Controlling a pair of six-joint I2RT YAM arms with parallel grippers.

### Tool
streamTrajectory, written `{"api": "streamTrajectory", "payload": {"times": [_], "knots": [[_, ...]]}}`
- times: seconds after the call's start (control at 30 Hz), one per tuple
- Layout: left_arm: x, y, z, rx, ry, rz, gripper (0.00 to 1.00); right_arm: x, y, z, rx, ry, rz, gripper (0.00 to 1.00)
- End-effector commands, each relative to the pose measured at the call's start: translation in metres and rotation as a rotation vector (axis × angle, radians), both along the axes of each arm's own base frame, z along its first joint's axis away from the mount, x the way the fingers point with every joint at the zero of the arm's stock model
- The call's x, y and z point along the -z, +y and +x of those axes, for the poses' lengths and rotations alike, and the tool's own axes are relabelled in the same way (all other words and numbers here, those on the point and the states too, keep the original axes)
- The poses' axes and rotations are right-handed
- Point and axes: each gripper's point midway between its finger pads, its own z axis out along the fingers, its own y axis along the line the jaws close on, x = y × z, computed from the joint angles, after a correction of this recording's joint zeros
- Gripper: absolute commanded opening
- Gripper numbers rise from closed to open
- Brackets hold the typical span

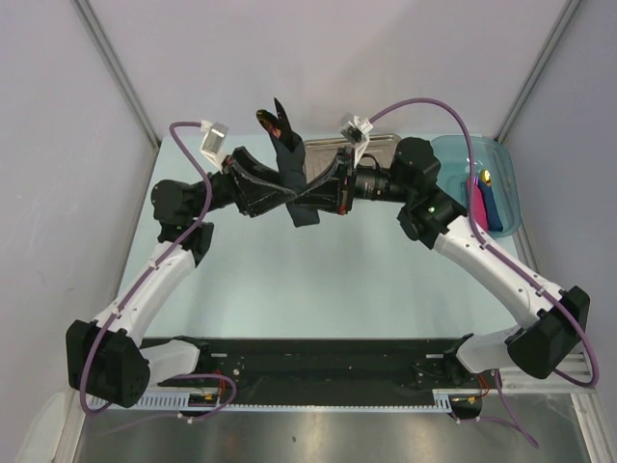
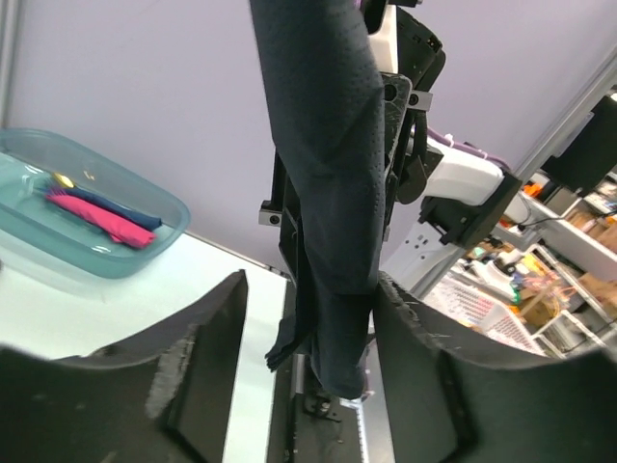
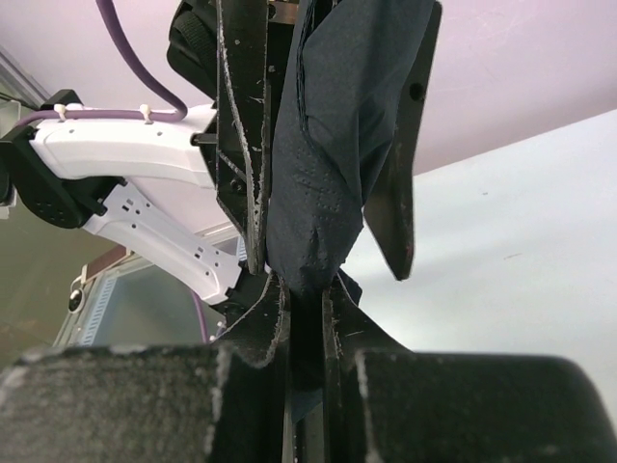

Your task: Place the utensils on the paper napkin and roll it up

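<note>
The black paper napkin is rolled into a tube and held upright in the air between both arms. Two utensil tips stick out of its top, one dark, one orange-brown; the rest of the utensils is hidden inside. My right gripper is shut on the roll's lower end. My left gripper is open around the roll; the roll rests against one finger, with a gap to the other. In the top view the left gripper and the right gripper meet at the roll.
A steel tray lies on the table behind the grippers. At the far right stands a teal plastic tub holding a pink roll and a dark blue roll. Grey walls close the table's sides and back.
</note>
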Motion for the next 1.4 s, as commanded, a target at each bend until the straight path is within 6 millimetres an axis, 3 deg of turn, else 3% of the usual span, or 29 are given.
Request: {"api": "streamTrajectory", "payload": {"times": [0.0,0.13,0.27,0.33,0.43,0.47,0.73,0.83,0.87,0.93,0.97,1.07,1.37], "knots": [[-0.009,-0.002,-0.005,0.020,-0.027,-0.020,0.54,-0.047,-0.005,-0.010,-0.020,-0.118,0.103,0.00],[-0.010,-0.005,-0.008,0.031,-0.033,-0.020,0.52,-0.048,-0.006,-0.010,-0.015,-0.121,0.104,0.00],[-0.010,-0.005,-0.009,0.033,-0.030,-0.020,0.43,-0.049,-0.007,-0.009,-0.004,-0.127,0.106,0.00],[-0.010,-0.005,-0.009,0.033,-0.033,-0.020,0.35,-0.051,-0.008,-0.008,-0.002,-0.135,0.112,0.00],[-0.011,-0.005,-0.008,0.030,-0.035,-0.022,0.13,-0.050,-0.009,-0.008,-0.008,-0.138,0.110,0.00],[-0.013,-0.005,-0.009,0.027,-0.041,-0.025,0.01,-0.049,-0.009,-0.008,-0.009,-0.137,0.107,0.00],[-0.022,-0.004,-0.006,0.004,-0.073,-0.040,0.00,-0.044,-0.012,-0.013,-0.012,-0.150,0.089,0.00],[-0.026,-0.004,-0.004,-0.008,-0.088,-0.045,0.00,-0.044,-0.014,-0.013,-0.006,-0.155,0.083,0.10],[-0.030,-0.003,-0.004,-0.012,-0.098,-0.049,0.00,-0.042,-0.014,-0.012,-0.003,-0.152,0.078,0.20],[-0.033,-0.003,-0.002,-0.021,-0.108,-0.055,0.00,-0.039,-0.015,-0.011,0.004,-0.152,0.068,0.29],[-0.036,-0.003,-0.002,-0.023,-0.115,-0.059,0.00,-0.038,-0.016,-0.010,0.006,-0.150,0.064,0.40],[-0.038,-0.002,0.003,-0.038,-0.119,-0.066,0.00,-0.032,-0.017,-0.007,0.008,-0.136,0.043,0.55],[-0.047,-0.001,0.012,-0.059,-0.133,-0.085,0.00,-0.028,-0.039,0.023,0.132,-0.048,0.036,0.68]]}}
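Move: The dark napkin roll with the utensils stands upright in the air between the left gripper's open fingers, its middle about 5 cm above that hand and 3 cm ahead. From the right gripper, which already pinches the roll's lower part from the other side, its middle is about 5 cm up, 3 cm ahead and 1 cm left. Far below the left hand, some 42 cm down, the tray lies about 30 cm ahead and 14 cm right, the blue-green tub about 28 cm ahead and 36 cm right. Shut the left gripper on the lower part of the napkin roll, pinching it while the right still holds almost motionless. Once the left has it, open the right fingers to let go and draw that hand away, about 2.5 cm to the right and 2 cm forward, while the left keeps its pinch and eases about 1 cm forward and up. ##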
